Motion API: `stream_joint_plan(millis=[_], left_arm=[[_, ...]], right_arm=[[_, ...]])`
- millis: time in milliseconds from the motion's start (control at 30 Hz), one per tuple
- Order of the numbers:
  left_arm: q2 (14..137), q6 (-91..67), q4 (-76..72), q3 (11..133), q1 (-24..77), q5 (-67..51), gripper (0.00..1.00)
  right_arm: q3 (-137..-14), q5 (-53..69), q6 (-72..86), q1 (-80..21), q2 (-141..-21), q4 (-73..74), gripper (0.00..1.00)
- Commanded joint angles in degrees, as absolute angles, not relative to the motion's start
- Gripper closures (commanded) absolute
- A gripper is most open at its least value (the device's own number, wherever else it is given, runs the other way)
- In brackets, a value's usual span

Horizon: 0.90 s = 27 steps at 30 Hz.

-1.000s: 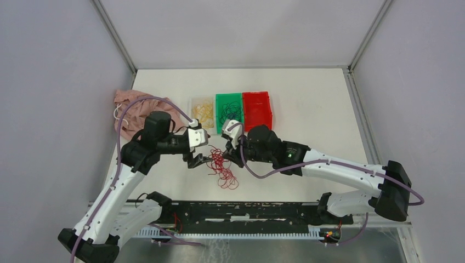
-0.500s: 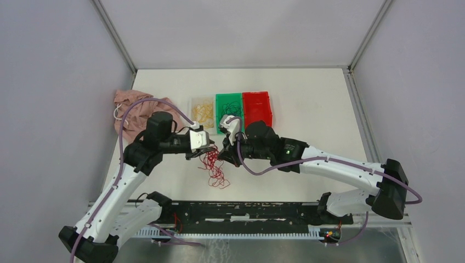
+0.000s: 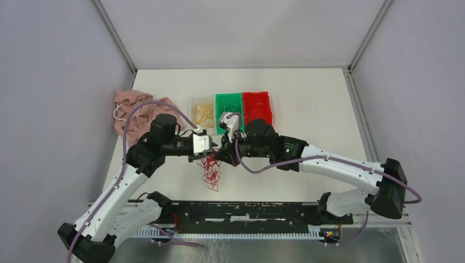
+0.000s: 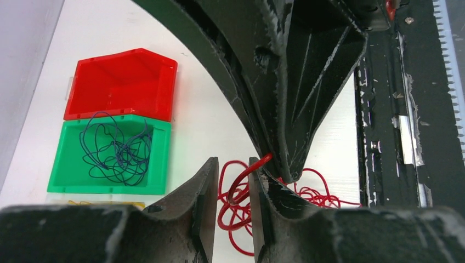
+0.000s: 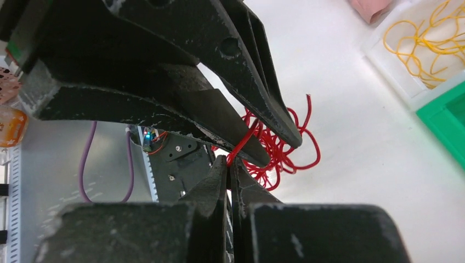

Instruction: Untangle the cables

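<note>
A tangle of red cables [image 3: 210, 171] hangs between my two grippers and trails onto the white table. My right gripper [image 3: 221, 153] is shut on one red strand; in the right wrist view that strand [image 5: 241, 143] rises from the pinched tips of the gripper [image 5: 229, 160]. My left gripper [image 3: 211, 149] sits tip to tip against it. In the left wrist view its jaws [image 4: 233, 164] stand narrowly apart with a red loop [image 4: 237, 189] in the gap, resting against one finger. Dark blue cables [image 3: 229, 109] lie in the green bin, yellow cables [image 3: 202, 111] in the clear one.
Three bins stand in a row behind the grippers: clear [image 3: 193, 104], green [image 3: 219, 98] and an empty red one [image 3: 256, 94]. A pink cloth [image 3: 131, 109] lies at the table's left edge. The black rail [image 3: 247, 211] runs along the near edge.
The left jaws narrowed from wide open around a red loop. Both grippers drew together slightly, and the red tangle still hangs bunched beneath them.
</note>
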<state>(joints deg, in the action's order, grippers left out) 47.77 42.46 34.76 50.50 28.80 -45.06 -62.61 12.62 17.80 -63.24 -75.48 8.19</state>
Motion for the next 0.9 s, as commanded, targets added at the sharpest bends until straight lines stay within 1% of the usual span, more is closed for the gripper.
stream_joint_plan(millis=[0, 67, 100, 167, 200, 233, 267, 300, 333, 400, 500, 600, 733, 867], left_arm=[[47.2, 42.9, 30.3, 50.7, 30.1, -43.9, 0.67], [46.9, 43.0, 29.5, 50.5, 30.3, -42.9, 0.72], [46.7, 43.2, 29.0, 50.3, 30.4, -42.2, 0.77], [46.1, 43.9, 27.7, 49.8, 30.4, -40.8, 0.90], [45.6, 44.2, 26.7, 49.6, 30.4, -39.9, 0.96], [45.2, 44.3, 25.5, 49.3, 30.4, -39.1, 0.97], [44.8, 44.5, 24.2, 49.4, 30.4, -38.6, 0.97], [44.5, 44.9, 23.7, 49.9, 30.5, -38.6, 0.97], [44.6, 45.3, 23.6, 50.8, 30.5, -38.9, 0.97], [45.2, 44.8, 23.6, 53.1, 30.5, -39.4, 0.97], [46.2, 43.7, 23.6, 56.5, 30.5, -41.1, 0.97], [47.3, 41.7, 23.1, 59.2, 30.7, -42.7, 0.97], [48.3, 37.5, 21.5, 62.0, 31.1, -43.7, 0.97], [48.7, 33.6, 19.8, 62.8, 31.2, -44.5, 0.97]], right_arm=[[-65.5, 15.1, 21.1, -63.3, -76.2, 3.2, 0.97], [-65.2, 15.4, 21.5, -63.3, -76.1, 2.7, 0.96], [-64.7, 15.6, 21.8, -63.2, -75.9, 2.5, 0.95], [-64.0, 15.7, 22.1, -63.3, -75.2, 1.9, 0.91], [-63.4, 15.6, 22.4, -63.2, -74.6, 1.5, 0.86], [-62.9, 15.3, 22.7, -63.1, -73.8, 1.1, 0.79], [-62.1, 15.2, 23.5, -62.7, -72.4, 0.3, 0.65], [-61.0, 15.2, 24.6, -62.1, -71.1, -0.7, 0.55], [-59.7, 15.0, 25.8, -61.5, -69.5, -2.1, 0.49], [-56.6, 13.5, 28.1, -59.8, -65.8, -4.6, 0.41], [-52.3, 11.6, 32.2, -56.0, -60.8, -7.3, 0.37], [-49.7, 10.1, 34.6, -52.5, -57.7, -8.3, 0.35], [-47.2, 8.7, 36.3, -49.8, -56.9, -10.7, 0.34], [-44.2, 12.6, 36.5, -49.7, -58.7, -21.7, 0.32]])
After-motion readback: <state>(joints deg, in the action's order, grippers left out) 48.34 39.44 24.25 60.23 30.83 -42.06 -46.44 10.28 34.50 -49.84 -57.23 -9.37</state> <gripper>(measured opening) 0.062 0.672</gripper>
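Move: The red cable's upper strand runs between the left hand's part-closed fingertips, right at its hand point, and the right hand's closed tips also pinch it at their own hand point. From the left hand, the red tangle hangs some 11 cm below and about 2 cm to the left. The green bin stands roughly 29 cm ahead, 5 cm right and 21 cm below; the clear bin is as far ahead and as low, about 7 cm left. The red strand changes hands: the left fingers shut on it, then lift about 10 cm with a slight forward drift, tips tilting up. Meanwhile the right fingers open wide and let go, and that hand backs off some 8 cm to the right while rising and going forward, tips swinging up and clockwise about 20 degrees each. ##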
